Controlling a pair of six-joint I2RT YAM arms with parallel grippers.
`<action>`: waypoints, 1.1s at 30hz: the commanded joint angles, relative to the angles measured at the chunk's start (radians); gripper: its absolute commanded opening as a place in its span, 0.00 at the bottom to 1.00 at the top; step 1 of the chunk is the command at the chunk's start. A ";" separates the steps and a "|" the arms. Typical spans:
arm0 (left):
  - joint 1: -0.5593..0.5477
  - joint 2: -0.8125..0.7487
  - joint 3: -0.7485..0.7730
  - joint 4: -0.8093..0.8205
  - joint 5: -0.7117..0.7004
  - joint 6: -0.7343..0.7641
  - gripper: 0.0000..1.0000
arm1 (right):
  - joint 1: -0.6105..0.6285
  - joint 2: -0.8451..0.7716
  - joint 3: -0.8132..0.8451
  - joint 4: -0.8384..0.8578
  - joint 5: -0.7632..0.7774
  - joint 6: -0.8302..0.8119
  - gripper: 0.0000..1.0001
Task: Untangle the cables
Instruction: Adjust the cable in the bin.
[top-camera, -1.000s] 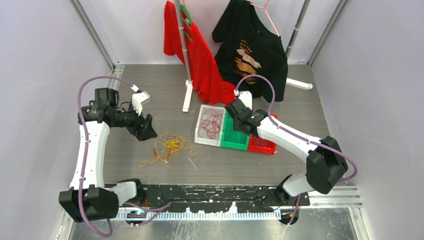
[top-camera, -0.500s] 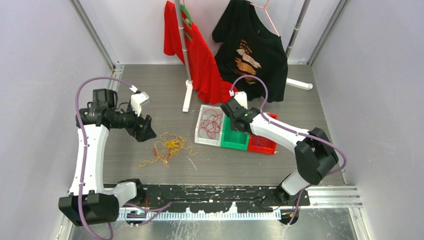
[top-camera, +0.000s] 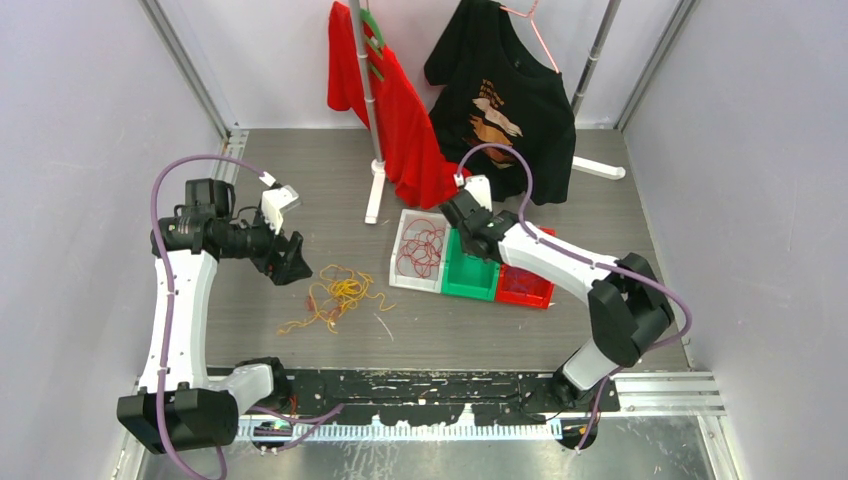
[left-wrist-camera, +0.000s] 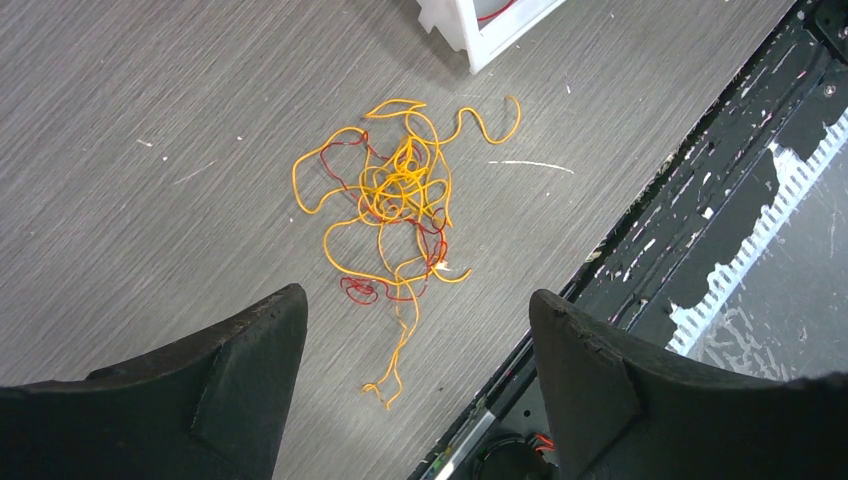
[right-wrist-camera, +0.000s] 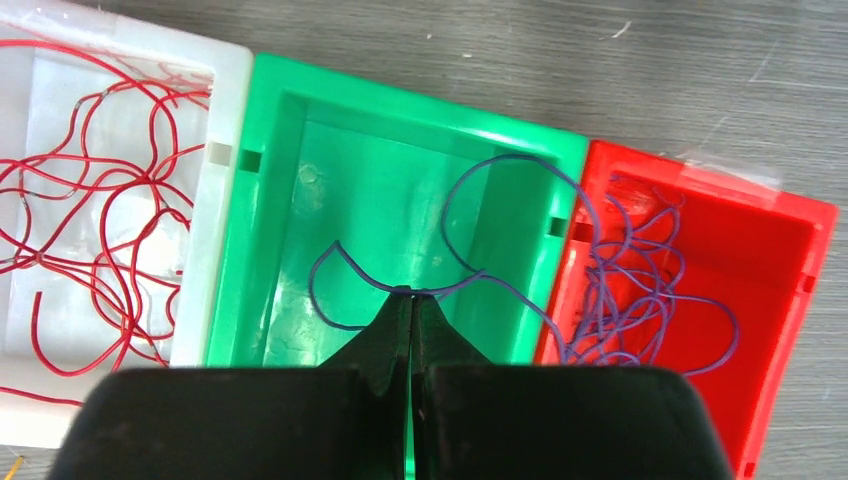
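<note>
A loose tangle of yellow and red cables (top-camera: 338, 293) lies on the grey table. My left gripper (top-camera: 290, 262) hovers just left of it, open; in the left wrist view the tangle (left-wrist-camera: 400, 200) sits beyond the left gripper (left-wrist-camera: 417, 295), with nothing between the fingers. My right gripper (right-wrist-camera: 412, 297) is over the green bin (right-wrist-camera: 400, 110), shut on a thin purple cable (right-wrist-camera: 520, 157) that loops across the bin and runs into the pile of purple cables (right-wrist-camera: 630, 280) in the red bin (right-wrist-camera: 700, 180). Red cables (right-wrist-camera: 100, 200) fill the white bin (right-wrist-camera: 225, 100).
The three bins (top-camera: 470, 275) stand side by side mid-table. Behind them a garment stand (top-camera: 375, 195) carries a red shirt (top-camera: 405, 120) and a black shirt (top-camera: 510, 100). A black rail (top-camera: 430, 385) runs along the near edge.
My right gripper has closed on the purple cable and shifted slightly left and back over the bins. The left arm has hardly moved.
</note>
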 joint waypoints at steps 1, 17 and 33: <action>-0.004 -0.015 0.028 -0.003 0.011 0.019 0.81 | -0.051 -0.153 0.036 -0.027 0.059 0.017 0.01; -0.004 -0.015 0.013 0.008 0.026 0.024 0.80 | -0.368 -0.487 -0.232 -0.048 -0.201 0.059 0.35; -0.004 -0.005 0.026 -0.003 0.012 0.030 0.81 | -0.084 -0.357 -0.158 0.076 -0.418 -0.672 0.70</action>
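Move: The right hand's shut fingers hold a purple cable strand just above the middle of the green bin, whose floor is some 5 cm below. The red bin with the purple pile lies about 10 cm right and 4 cm back, 5 cm lower; the white bin is about 11 cm left and 1 cm ahead, equally low. From the left hand, the red bin is roughly 43 cm right, 5 cm ahead and 18 cm down. The right hand whips up about 8 cm and 15 cm to the right, from the green bin across the red one, drawing back and turning some 20 degrees clockwise, then dips. Opening its fingers wide there, it lets go of the purple strand and swings back left, twisting about 45 degrees counter-clockwise to hover, open, near the green and red bins' shared wall. ##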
